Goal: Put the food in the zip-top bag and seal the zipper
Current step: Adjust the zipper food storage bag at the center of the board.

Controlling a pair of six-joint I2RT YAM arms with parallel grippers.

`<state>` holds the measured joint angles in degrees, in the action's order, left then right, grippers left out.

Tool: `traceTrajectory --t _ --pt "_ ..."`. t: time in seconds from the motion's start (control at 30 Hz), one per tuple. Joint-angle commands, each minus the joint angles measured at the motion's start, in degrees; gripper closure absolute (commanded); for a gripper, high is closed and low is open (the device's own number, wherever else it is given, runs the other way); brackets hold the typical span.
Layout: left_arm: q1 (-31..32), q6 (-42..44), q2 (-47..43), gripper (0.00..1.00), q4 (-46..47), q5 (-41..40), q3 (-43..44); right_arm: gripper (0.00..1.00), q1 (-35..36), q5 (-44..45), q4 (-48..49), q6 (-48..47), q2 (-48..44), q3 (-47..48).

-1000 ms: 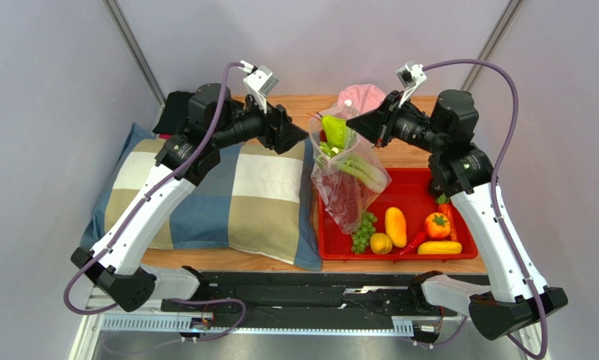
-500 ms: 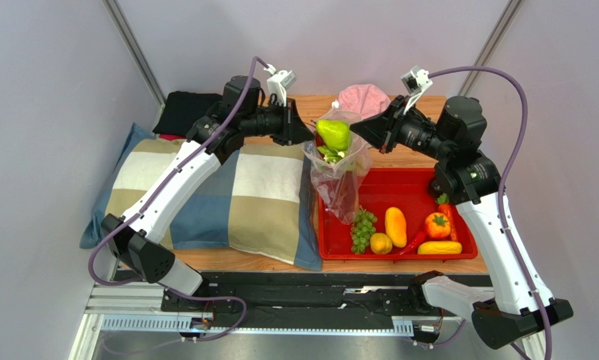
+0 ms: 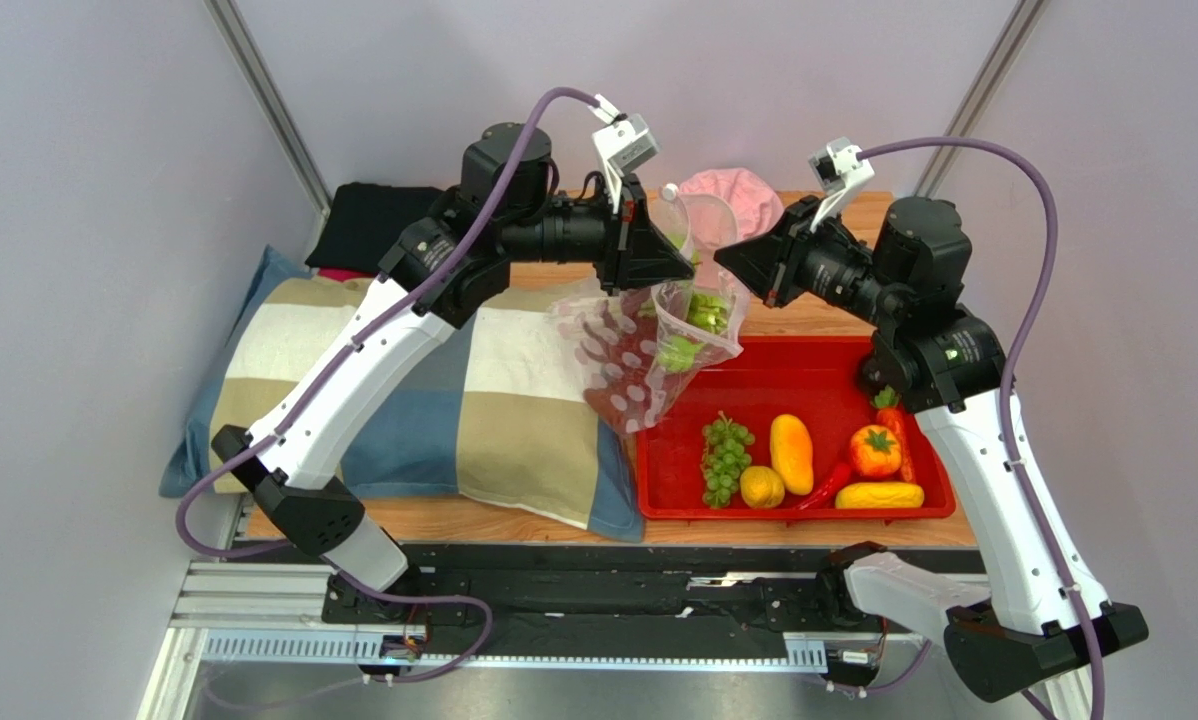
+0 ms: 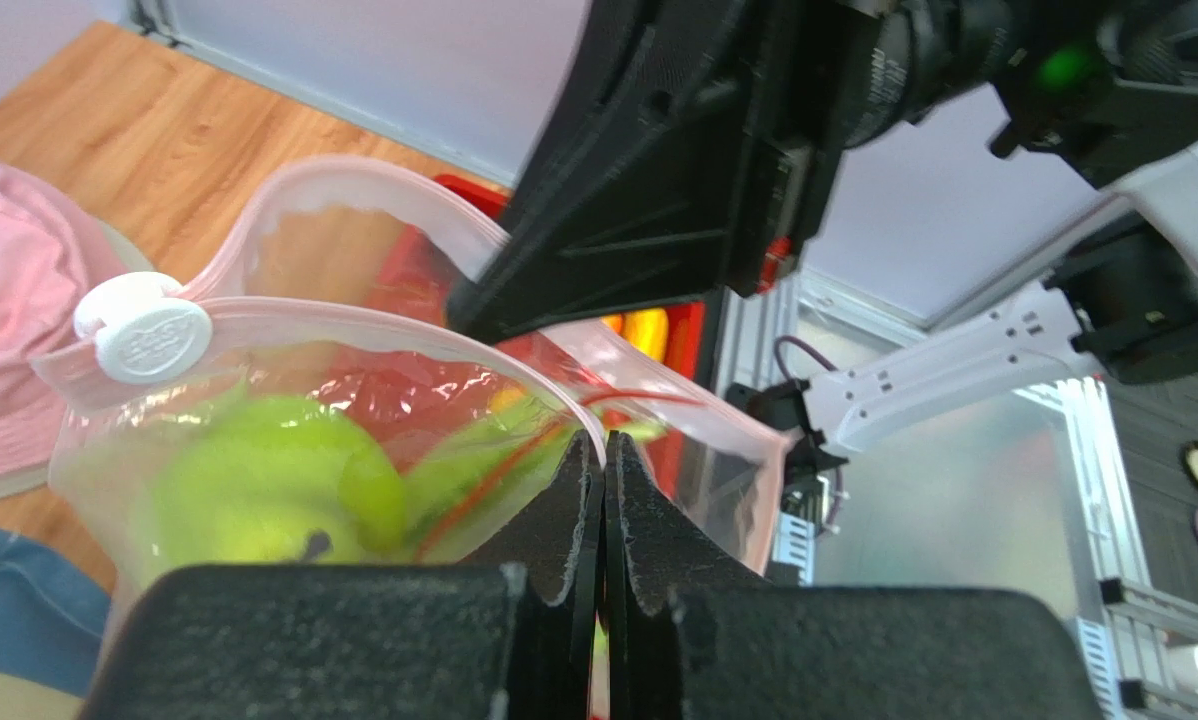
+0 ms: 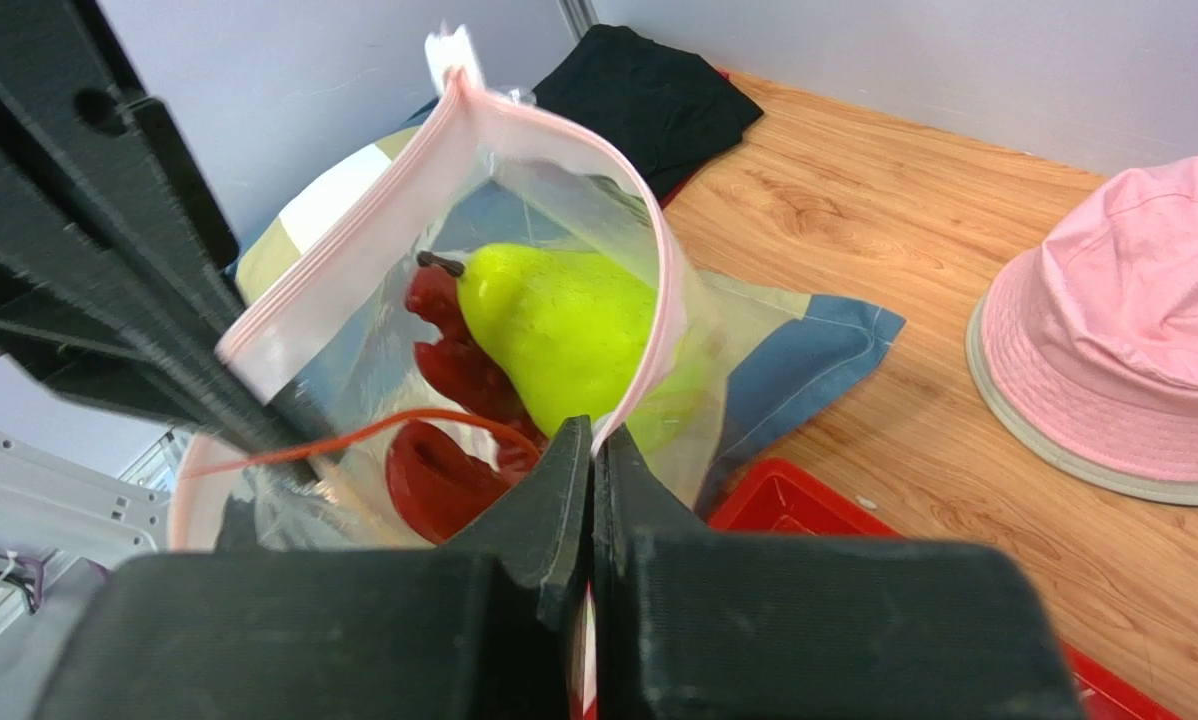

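The zip-top bag (image 3: 635, 360), clear with pink dots, hangs in the air between both arms, over the pillow's edge and the tray. My left gripper (image 3: 685, 270) (image 4: 605, 444) is shut on one side of the bag's rim. My right gripper (image 3: 722, 260) (image 5: 593, 438) is shut on the opposite side. The mouth gapes open; the pink zipper (image 5: 659, 308) runs round it, with a white slider (image 4: 144, 333) at one end. Inside lie food pieces: a green fruit (image 5: 557, 333), a red lobster (image 5: 448, 450) and something pale green. A green grape bunch (image 3: 725, 458) lies in the red tray.
The red tray (image 3: 816, 368) at right also holds yellow, orange and red toy foods. A pink hat (image 3: 725, 200) sits behind the bag. A checked pillow (image 3: 455, 390) covers the left of the table, with a black cloth (image 3: 362, 219) behind it.
The left arm swung right to the bag and its jaws closed on the rim. The bag rose and tilted left, off the tray. The right gripper kept its hold.
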<state>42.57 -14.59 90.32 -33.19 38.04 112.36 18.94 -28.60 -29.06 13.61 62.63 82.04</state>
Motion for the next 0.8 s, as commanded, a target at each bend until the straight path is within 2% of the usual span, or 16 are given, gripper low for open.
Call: traceTrajectory --t 0.0,0.1,0.17,0.23,0.33,0.43,0.47,0.53,0.57,0.67,0.77 --pt "-0.8 3.4 3.5 1.00 -0.3 -1.7 3.1 1.00 0.0 -0.5 1.5 0.6 -1.5 2.1" --pt "-1.3 4.5 3.8 1.00 -1.0 -4.7 1.2 1.00 -0.1 3.0 2.2 0.3 -2.6 2.7" --pt "-2.7 1.2 4.1 1.00 0.7 -1.7 -1.3 1.00 0.0 5.2 2.7 -0.1 -2.7 3.4" --pt "-4.2 -2.0 4.0 1.00 4.1 -1.3 -3.3 1.00 0.0 7.0 3.0 -0.1 -2.5 3.7" --pt "-4.8 -2.1 2.3 0.99 11.1 -0.4 -6.9 1.00 -0.1 10.0 3.7 0.1 -2.3 4.4" --pt "-4.8 -2.1 1.3 0.83 16.5 -0.5 -9.2 1.00 -0.1 13.6 4.1 0.4 -2.2 4.9" --pt "-4.9 -2.0 1.3 0.69 17.3 0.0 -9.8 1.00 -0.1 17.1 4.2 0.4 -2.2 5.1" --pt "-4.9 -1.0 0.6 0.54 19.7 0.9 -13.4 1.00 -0.1 23.5 4.2 -0.2 -2.2 5.5" --pt "-5.2 -0.7 -0.7 0.36 21.1 2.0 -15.4 1.00 -0.1 25.2 4.1 -0.7 -2.1 5.7" --pt "-5.4 2.7 -6.4 0.20 27.1 2.5 -25.5 1.00 -0.1 30.9 4.3 -2.2 -1.7 6.4" --pt "-5.5 8.6 -13.3 0.15 32.8 1.6 -37.3 1.00 -0.1 34.1 4.6 -2.7 -1.2 6.6"
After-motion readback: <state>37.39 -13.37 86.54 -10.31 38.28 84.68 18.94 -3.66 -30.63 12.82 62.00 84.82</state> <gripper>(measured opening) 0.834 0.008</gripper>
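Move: Both hands already pinch the bag's rim, its food-filled middle hanging about 13 cm below the left hand, 2 cm to its left and 1 cm ahead. The white slider is some 8 cm ahead, 2 cm left and 1 cm above the left hand. Grapes lie about 42 cm below, 2 cm back and 8 cm right. From the right hand the bag's middle is roughly 4 cm back, 5 cm left, 9 cm below. Left carries the rim 7 cm forward and down, then lets go; right, still pinching, swings right, turning 25° clockwise. ##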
